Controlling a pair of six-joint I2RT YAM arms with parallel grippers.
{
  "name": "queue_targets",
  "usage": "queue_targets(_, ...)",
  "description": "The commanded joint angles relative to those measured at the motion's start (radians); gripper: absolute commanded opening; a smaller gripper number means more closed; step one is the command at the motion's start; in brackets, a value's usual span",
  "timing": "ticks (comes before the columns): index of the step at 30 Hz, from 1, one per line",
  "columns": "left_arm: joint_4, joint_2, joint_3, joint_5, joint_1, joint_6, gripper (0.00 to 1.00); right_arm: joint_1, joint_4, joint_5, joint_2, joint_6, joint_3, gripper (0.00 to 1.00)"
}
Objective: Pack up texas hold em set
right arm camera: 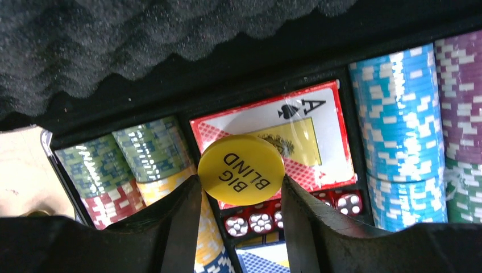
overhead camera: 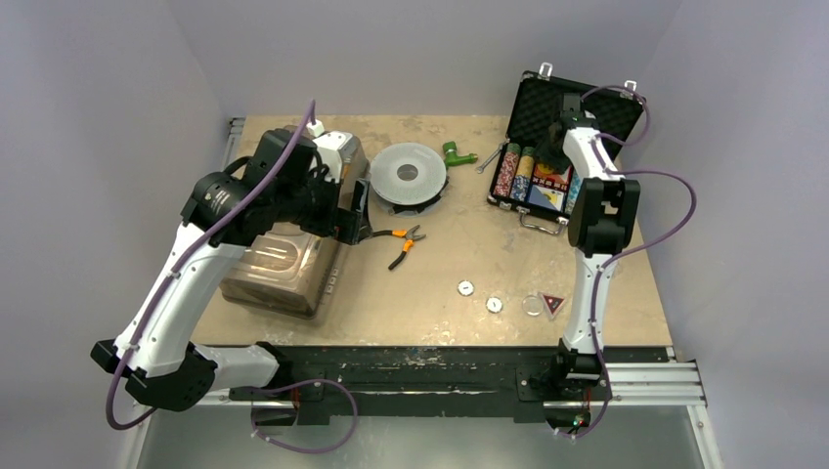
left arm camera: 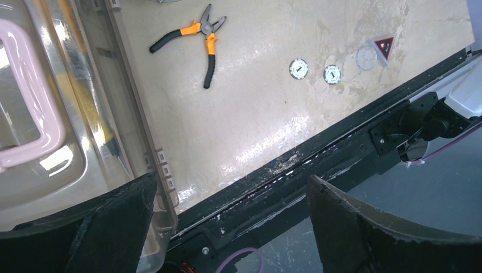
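The black briefcase [overhead camera: 544, 106] of the texas hold em set stands open at the table's back right, with chip rows [overhead camera: 508, 174] inside. My right gripper [overhead camera: 556, 154] hovers over it, shut on a yellow "BIG BLIND" button [right arm camera: 241, 169] held edge to edge between its fingers [right arm camera: 183, 219]. Below the button lie the red card deck [right arm camera: 321, 133], red dice [right arm camera: 261, 222], blue chips [right arm camera: 398, 125] and green chips [right arm camera: 149, 148]. Two white round buttons [overhead camera: 465, 287] [overhead camera: 495, 305], a clear one [overhead camera: 531, 305] and a triangular one [overhead camera: 554, 303] lie loose near the front edge. My left gripper [overhead camera: 356, 211] is open and holds nothing.
A large clear plastic bin [overhead camera: 282, 266] sits at the left under my left arm, its rim [left arm camera: 128, 114] beside the left finger. Orange-handled pliers [overhead camera: 401, 242] [left arm camera: 200, 41] lie mid-table. A round grey disc spool [overhead camera: 409, 174] and a green object [overhead camera: 455, 152] sit at the back.
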Motion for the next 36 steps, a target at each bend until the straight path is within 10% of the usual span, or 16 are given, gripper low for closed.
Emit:
queue_targets(1,0.011,0.007,0.01,-0.012,-0.004,0.025,1.0,-0.009,-0.018,0.023,0.015,-0.011,0.07,0.41)
queue_targets(36,0.024,0.015,0.023,0.033,-0.004,0.016,1.0,-0.01,0.034,-0.046,-0.248,-0.068,-0.157,0.86)
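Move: The red card deck in the case lies just under the right gripper, which holds the yellow Big Blind button: its middle is about 1 cm ahead, 2 cm right and 2 cm below. The row of dice is some 4 cm back and 1 cm right, the orange chip row about 2 cm back and 5 cm left, the blue chip row 3 cm back and 8 cm right. From the left gripper the deck lies roughly 36 cm ahead, 41 cm right and 27 cm below. Ease the right gripper down onto the red deck by about half a centimetre, with as small a nudge forward, then hold it there and spread the fingers slowly from half open to about four-fifths open, so both pads let go of the Big Blind button. Finish by starting to draw back, roughly 1 cm, with a slight lift. ##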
